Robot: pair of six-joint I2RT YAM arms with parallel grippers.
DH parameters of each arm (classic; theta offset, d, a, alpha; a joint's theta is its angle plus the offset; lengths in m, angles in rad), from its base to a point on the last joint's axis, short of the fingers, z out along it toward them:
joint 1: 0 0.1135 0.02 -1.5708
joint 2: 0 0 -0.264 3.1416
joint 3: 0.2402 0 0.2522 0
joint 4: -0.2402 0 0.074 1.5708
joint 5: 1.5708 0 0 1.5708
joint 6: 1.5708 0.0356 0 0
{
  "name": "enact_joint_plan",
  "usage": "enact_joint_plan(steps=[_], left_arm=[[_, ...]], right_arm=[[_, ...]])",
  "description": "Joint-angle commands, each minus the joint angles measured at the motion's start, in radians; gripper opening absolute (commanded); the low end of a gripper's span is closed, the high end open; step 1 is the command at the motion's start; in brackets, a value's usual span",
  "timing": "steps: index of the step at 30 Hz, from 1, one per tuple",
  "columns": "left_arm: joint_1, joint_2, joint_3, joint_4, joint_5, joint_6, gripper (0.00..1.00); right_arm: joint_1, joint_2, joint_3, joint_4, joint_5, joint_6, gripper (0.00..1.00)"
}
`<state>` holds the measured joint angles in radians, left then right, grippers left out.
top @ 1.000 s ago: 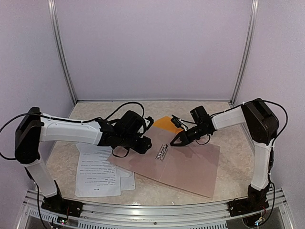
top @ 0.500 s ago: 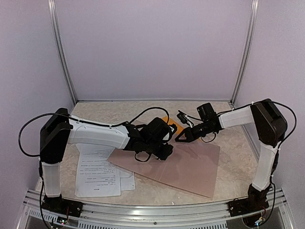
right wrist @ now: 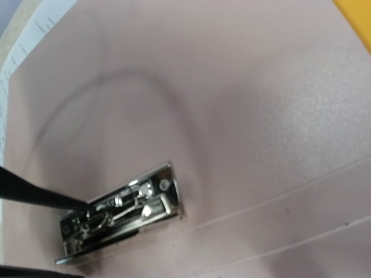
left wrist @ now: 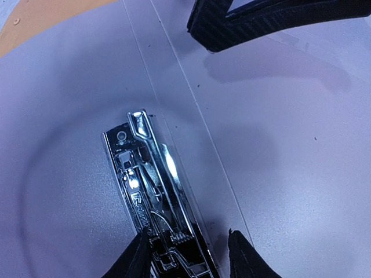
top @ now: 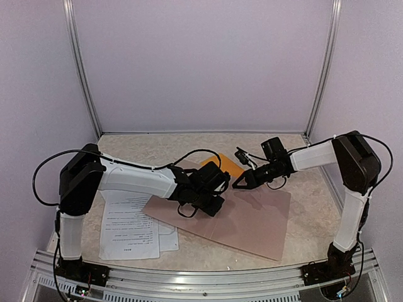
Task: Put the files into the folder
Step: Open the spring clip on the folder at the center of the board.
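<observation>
The folder (top: 258, 217) lies open on the table with its pinkish inner face up; an orange corner (top: 228, 165) shows at its back edge. Its metal clip (left wrist: 152, 191) is fixed beside the spine creases and also shows in the right wrist view (right wrist: 119, 217). My left gripper (left wrist: 188, 258) hangs low over the clip's near end, open, one finger on each side and a gap at the right finger. My right gripper (top: 239, 183) hovers shut just beyond the clip, holding nothing. The files (top: 129, 223), white printed sheets, lie left of the folder.
My left arm (top: 138, 179) reaches across above the files and the folder's left edge. Metal frame posts stand at the back corners, and a rail (top: 189, 280) runs along the near edge. The tabletop (top: 302, 182) is beige and speckled.
My left gripper has swung right and down over the clip, now covering it in the top view. My right gripper has drawn back slightly to the right.
</observation>
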<state>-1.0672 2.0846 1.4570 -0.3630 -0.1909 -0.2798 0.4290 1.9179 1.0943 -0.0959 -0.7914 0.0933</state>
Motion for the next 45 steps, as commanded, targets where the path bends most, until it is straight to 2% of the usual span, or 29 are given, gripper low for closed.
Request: enact_joint_plan(steps=[1, 8, 12, 18, 25, 37, 45], left_arm=[[0.005, 0.023, 0.012, -0.022, 0.014, -0.026, 0.41], [0.009, 0.032, -0.007, -0.011, 0.017, -0.021, 0.36], [0.011, 0.030, -0.040, 0.010, 0.023, -0.008, 0.28], [0.011, -0.009, -0.122, 0.072, 0.031, 0.047, 0.20], [0.014, -0.036, -0.176, 0.109, 0.044, 0.094, 0.18], [0.020, -0.048, -0.213, 0.151, 0.059, 0.090, 0.17], [0.020, -0.047, -0.224, 0.166, 0.054, 0.089, 0.17]], right_arm=[[-0.008, -0.031, -0.019, 0.018, 0.003, 0.000, 0.07], [-0.008, -0.033, -0.026, 0.019, 0.003, 0.000, 0.07], [-0.007, -0.034, -0.023, 0.021, 0.000, 0.007, 0.08], [0.002, -0.030, -0.019, 0.022, -0.005, 0.021, 0.19], [0.036, -0.022, -0.044, 0.068, -0.030, 0.064, 0.29], [0.078, 0.059, -0.050, 0.154, -0.102, 0.122, 0.30], [0.093, 0.089, -0.022, 0.140, -0.091, 0.121, 0.29]])
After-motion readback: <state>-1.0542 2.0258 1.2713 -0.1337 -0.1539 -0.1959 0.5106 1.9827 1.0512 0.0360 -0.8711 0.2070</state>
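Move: The clip runs forward and right from the left fingers, which straddle its near half: its middle is about 2 cm ahead, 1 cm right and 2 cm below, with the files some 24 cm left and 4 cm back of that hand. From the right hand the lever tip at the clip's far end lies about 3 cm back, 4 cm left and 2 cm down, and the exposed orange folder 10 cm ahead and 3 cm left. Left closes on the clip's near half; right opens slightly, going 3-4 cm left and back to its lever tip. ##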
